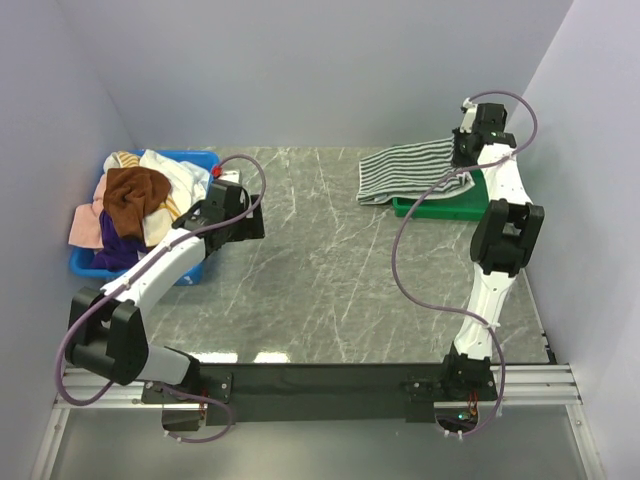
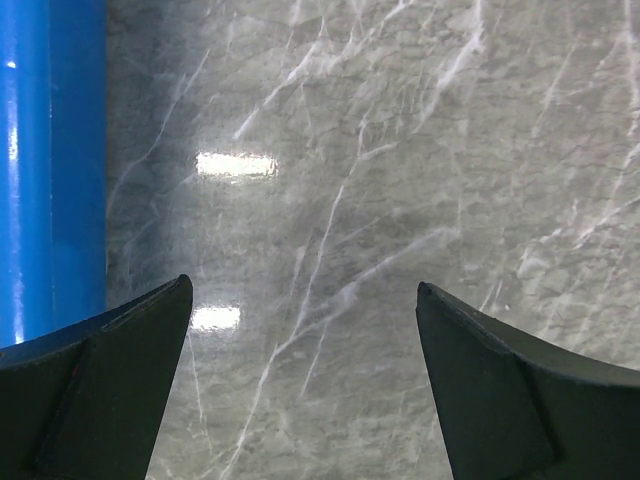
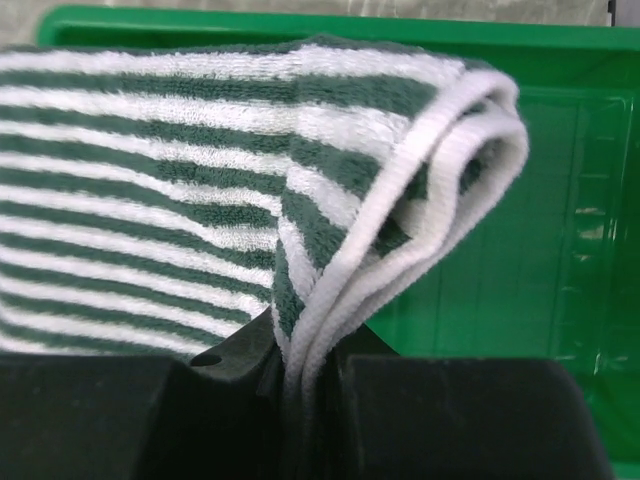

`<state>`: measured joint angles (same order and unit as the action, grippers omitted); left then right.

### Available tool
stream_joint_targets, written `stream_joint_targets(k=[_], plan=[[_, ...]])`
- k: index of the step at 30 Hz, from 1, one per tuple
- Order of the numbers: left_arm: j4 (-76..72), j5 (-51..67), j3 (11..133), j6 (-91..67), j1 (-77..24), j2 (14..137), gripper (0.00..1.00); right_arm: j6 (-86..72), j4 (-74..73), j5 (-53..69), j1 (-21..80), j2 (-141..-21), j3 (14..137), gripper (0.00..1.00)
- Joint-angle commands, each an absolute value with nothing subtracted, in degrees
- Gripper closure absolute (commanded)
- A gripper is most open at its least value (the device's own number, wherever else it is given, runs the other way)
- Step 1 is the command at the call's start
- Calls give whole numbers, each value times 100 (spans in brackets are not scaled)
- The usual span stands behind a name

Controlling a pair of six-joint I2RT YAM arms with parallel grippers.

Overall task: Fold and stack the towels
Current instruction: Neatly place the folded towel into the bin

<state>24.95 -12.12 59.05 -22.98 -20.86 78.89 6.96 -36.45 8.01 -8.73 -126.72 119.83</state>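
A folded green-white striped towel (image 1: 405, 170) lies at the back right, partly over the green tray (image 1: 440, 207). My right gripper (image 1: 465, 150) is shut on its white-edged corner. In the right wrist view the striped towel (image 3: 180, 190) runs away from the pinched hem at my right gripper (image 3: 310, 365), above the tray's floor (image 3: 520, 290). A heap of mixed towels (image 1: 135, 200), brown, white, pink and purple, fills the blue bin (image 1: 195, 270) at the left. My left gripper (image 1: 245, 215) hangs open beside the bin. Its open fingers (image 2: 500, 380) frame bare marble, with nothing between them.
The blue bin's wall (image 2: 50, 170) stands close on the left of my left gripper. Grey walls close in the table on the left, back and right. Marble tabletop (image 1: 320, 260) stretches between bin and tray.
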Motion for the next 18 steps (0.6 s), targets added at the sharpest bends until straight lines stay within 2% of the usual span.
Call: stream_joint_targets(k=[1, 18], plan=[[2452, -1397, 5906, -2197, -2074, 8006, 1, 1440, -3568, 730, -931, -12797, 12349, 100], [2434, -1389, 5897, -2215, -2057, 8253, 1, 2197, -3217, -483, -1213, -12885, 12076, 100]])
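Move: The green bin that the held towel is being taken to has its middle about 5 cm back and 3 cm to the right of the right hand, some 12 cm below it. The folded striped towel hangs from those fingers, its middle roughly 13 cm to the hand's left, 4 cm back and 4 cm lower. From the left hand, the bin lies about 58 cm to the right, 15 cm ahead and 11 cm down. The striped towel, still pinched at its right end by the right hand, is lowered about 2 cm and drawn some 6 cm to the right over the green bin, the sinking done early and the sideways pull gathering pace. The hand rolls about 15 degrees, left side down, fingers staying closed. The empty left hand sinks 2 cm beside the blue basket, wide open. ##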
